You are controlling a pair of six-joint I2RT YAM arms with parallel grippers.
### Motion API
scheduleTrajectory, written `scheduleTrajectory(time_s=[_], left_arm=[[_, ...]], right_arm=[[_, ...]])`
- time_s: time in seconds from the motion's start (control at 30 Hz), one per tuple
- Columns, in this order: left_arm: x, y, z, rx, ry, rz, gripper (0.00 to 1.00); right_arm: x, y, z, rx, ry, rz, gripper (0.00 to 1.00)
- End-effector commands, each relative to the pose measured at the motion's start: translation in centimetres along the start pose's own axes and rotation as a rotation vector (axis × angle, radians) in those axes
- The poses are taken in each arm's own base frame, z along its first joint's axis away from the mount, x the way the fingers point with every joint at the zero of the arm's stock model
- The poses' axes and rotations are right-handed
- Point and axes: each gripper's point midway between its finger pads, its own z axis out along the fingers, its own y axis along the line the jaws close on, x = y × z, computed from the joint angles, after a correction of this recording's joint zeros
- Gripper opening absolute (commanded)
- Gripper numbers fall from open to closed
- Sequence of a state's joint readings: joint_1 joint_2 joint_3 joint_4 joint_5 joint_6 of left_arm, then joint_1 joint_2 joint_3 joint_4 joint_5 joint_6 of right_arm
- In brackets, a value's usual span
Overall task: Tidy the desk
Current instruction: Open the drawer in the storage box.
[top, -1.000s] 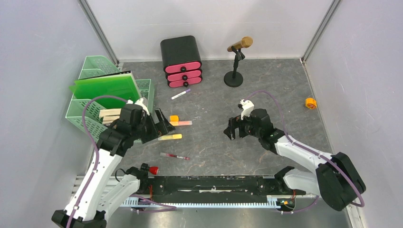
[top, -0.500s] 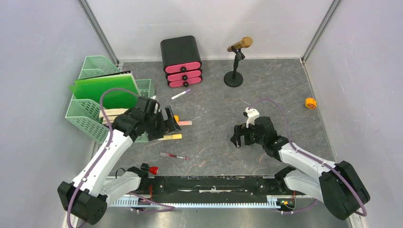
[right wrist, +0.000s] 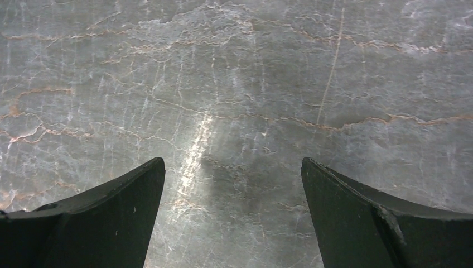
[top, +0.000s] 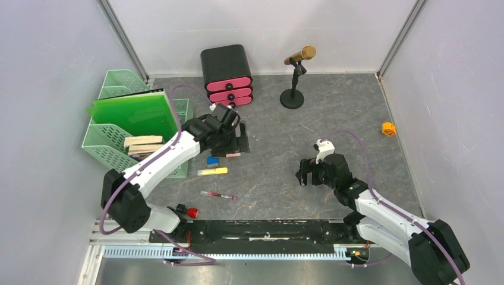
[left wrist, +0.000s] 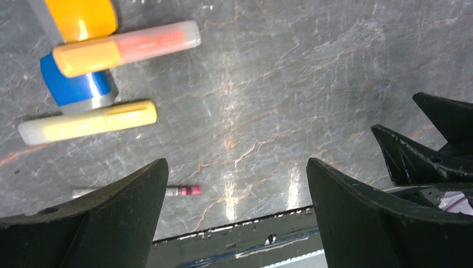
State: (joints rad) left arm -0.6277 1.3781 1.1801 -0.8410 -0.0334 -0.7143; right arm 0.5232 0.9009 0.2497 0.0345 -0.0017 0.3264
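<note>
The desk is a dark-grey marbled surface. On it lie a yellow highlighter, a small blue item and a red pen. My left gripper hovers open over the desk's middle, just right of these. The left wrist view shows the left gripper with nothing between its fingers. Left of it are an orange highlighter, the blue item, the yellow highlighter and the pen's red end. My right gripper stands open over bare desk.
A mint-green tiered tray at the left holds a green folder and wooden blocks. A black drawer box with pink fronts and a gold microphone on a stand stand at the back. A small orange item lies far right.
My left arm has swung from beside the tray up and right, past the highlighters, to the desk's middle. My right gripper has drawn back toward the near right. Both stayed open.
</note>
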Motion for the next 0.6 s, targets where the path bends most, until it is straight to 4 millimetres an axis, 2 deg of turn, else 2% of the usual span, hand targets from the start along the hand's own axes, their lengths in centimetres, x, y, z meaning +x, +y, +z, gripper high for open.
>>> scheduleTrajectory(time_s=[0.0, 0.3, 0.47, 0.57], left_arm=[[-3.2, -2.3, 0.1, 0.028, -0.101, -0.009, 1.0], [-5.1, -4.0, 0.5, 0.108, -0.198, -0.039, 1.0], [-6.0, -4.1, 1.0, 0.111, -0.238, -0.035, 1.0], [-6.7, -4.0, 1.7, 0.095, -0.27, -0.05, 1.0]], right_arm=[[-0.4, -1.3, -0.2, 0.071, -0.037, 0.022, 0.98], [0.2, -1.5, -0.1, 0.077, -0.012, 0.011, 0.98], [0.5, -1.3, 0.0, 0.065, 0.002, 0.0, 0.98], [1.3, -1.0, 0.2, 0.044, 0.037, -0.012, 0.98]])
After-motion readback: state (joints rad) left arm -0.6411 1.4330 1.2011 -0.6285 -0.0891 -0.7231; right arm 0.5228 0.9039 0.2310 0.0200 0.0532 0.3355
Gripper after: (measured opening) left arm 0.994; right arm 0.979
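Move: The knobbed drawer fronts of the storage box are about 21 cm ahead of my left hand, 5 cm to its left and 7 cm below. The purple marker lies some 17 cm ahead and 8 cm left, the pale red highlighter about 2 cm ahead and 7 cm left, both roughly 15 cm below. The microphone stand is about 27 cm ahead and 18 cm right. From my right hand the drawers are about 28 cm ahead, 26 cm left and slightly higher. With its fingers wide open and empty, I carry my left hand on towards the storage box's drawers, about 5 cm forward and some 3 cm to the right, first level and then rising slightly. As it goes I tilt the wrist some 10 degrees so the fingers swing up from pointing down and aim more forward at the drawer fronts. ##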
